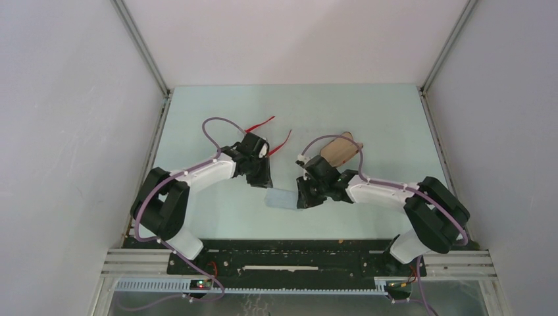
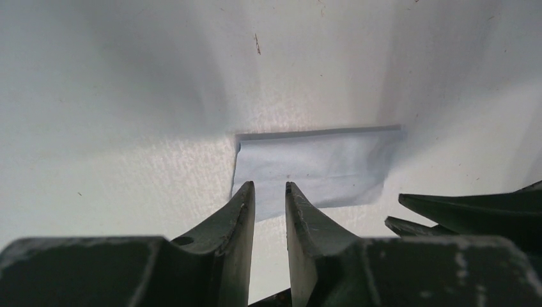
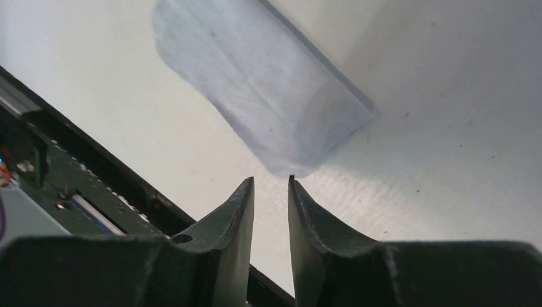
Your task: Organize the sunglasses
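Note:
Of the sunglasses (image 1: 281, 142) only the two thin red arms show in the top view, behind my left wrist; the frame and lenses are hidden under it. A pale blue cloth (image 1: 281, 199), folded into a strip, lies flat between my two grippers. My left gripper (image 1: 266, 183) hovers at its far left corner, and in the left wrist view the left gripper (image 2: 270, 185) is open a little over the cloth (image 2: 319, 166), holding nothing. My right gripper (image 3: 271, 179) is also slightly open and empty, its tips just short of the cloth (image 3: 262, 83) end.
A brown oblong case (image 1: 339, 150) lies behind my right wrist. My right gripper's fingers (image 2: 460, 208) enter the left wrist view at the right. The black rail (image 3: 96, 192) at the table's near edge runs close by on the left of the right wrist view.

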Robot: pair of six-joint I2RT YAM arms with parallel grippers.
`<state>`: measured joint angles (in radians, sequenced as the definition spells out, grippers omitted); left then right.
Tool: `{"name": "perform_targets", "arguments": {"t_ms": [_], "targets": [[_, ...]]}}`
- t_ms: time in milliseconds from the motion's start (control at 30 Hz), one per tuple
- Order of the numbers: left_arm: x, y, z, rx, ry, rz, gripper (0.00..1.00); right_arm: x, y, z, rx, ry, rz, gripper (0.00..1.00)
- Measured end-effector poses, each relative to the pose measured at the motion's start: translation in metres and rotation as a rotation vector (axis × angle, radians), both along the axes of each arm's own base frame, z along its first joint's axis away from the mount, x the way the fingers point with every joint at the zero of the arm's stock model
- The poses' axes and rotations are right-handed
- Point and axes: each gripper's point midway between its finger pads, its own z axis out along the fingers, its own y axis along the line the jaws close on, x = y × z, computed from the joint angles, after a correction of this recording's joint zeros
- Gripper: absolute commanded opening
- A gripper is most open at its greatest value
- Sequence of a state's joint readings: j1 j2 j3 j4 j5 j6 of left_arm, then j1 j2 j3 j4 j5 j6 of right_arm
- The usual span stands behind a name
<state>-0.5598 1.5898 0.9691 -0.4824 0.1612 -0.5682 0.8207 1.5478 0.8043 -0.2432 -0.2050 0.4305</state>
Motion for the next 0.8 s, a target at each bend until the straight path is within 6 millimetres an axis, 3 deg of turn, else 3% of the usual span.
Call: {"name": "perform_targets", "arguments": {"t_ms": [167,367,500,633,733,800], "targets": [[0.0,0.0,0.0,0.0,0.0,0.0,0.3,0.014,0.012,0.018,0.064,-0.047,-0.048,0.35],[0.0,0.0,0.0,-0.001,0.0,0.001,0.3,0.033,0.032,0.006,0.07,-0.031,-0.09,0.34],[-0.001,0.001,-0.001,0.001,0.003,0.001,0.3,0.033,0.027,-0.007,0.032,-0.009,-0.109,0.34],[-0.001,0.0,-0.001,-0.002,0.001,-0.002,0.3,0.034,0.017,-0.008,0.008,-0.007,-0.132,0.34],[-0.001,-0.001,-0.001,-0.004,0.0,-0.002,0.3,0.037,0.007,0.004,0.009,-0.027,-0.152,0.34],[0.0,-0.001,-0.001,-0.004,-0.001,-0.003,0.31,0.047,-0.002,0.024,0.033,-0.07,-0.19,0.34]]}}
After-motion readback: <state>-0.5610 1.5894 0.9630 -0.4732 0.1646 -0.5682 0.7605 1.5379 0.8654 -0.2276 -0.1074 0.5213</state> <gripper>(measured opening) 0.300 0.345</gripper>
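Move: The folded cloth's middle lies some 5 cm to the right hand's left, 1 cm ahead and about 3 cm below. The sunglasses case is about 18 cm ahead and 12 cm to the right of that hand; the red sunglasses are some 22 cm ahead and 11 cm to its left. From the left hand, the cloth is about 5 cm back, 5 cm to the right and 5 cm below. Up, forward and left in a small hop of some 4 cm, the right hand goes from the cloth's near right corner and dips low again by its far right part. It then lifts about 3 cm, swinging off to the right and a little forward, turning roughly 10 degrees clockwise overall. The fingers stay slightly parted and hold nothing. ##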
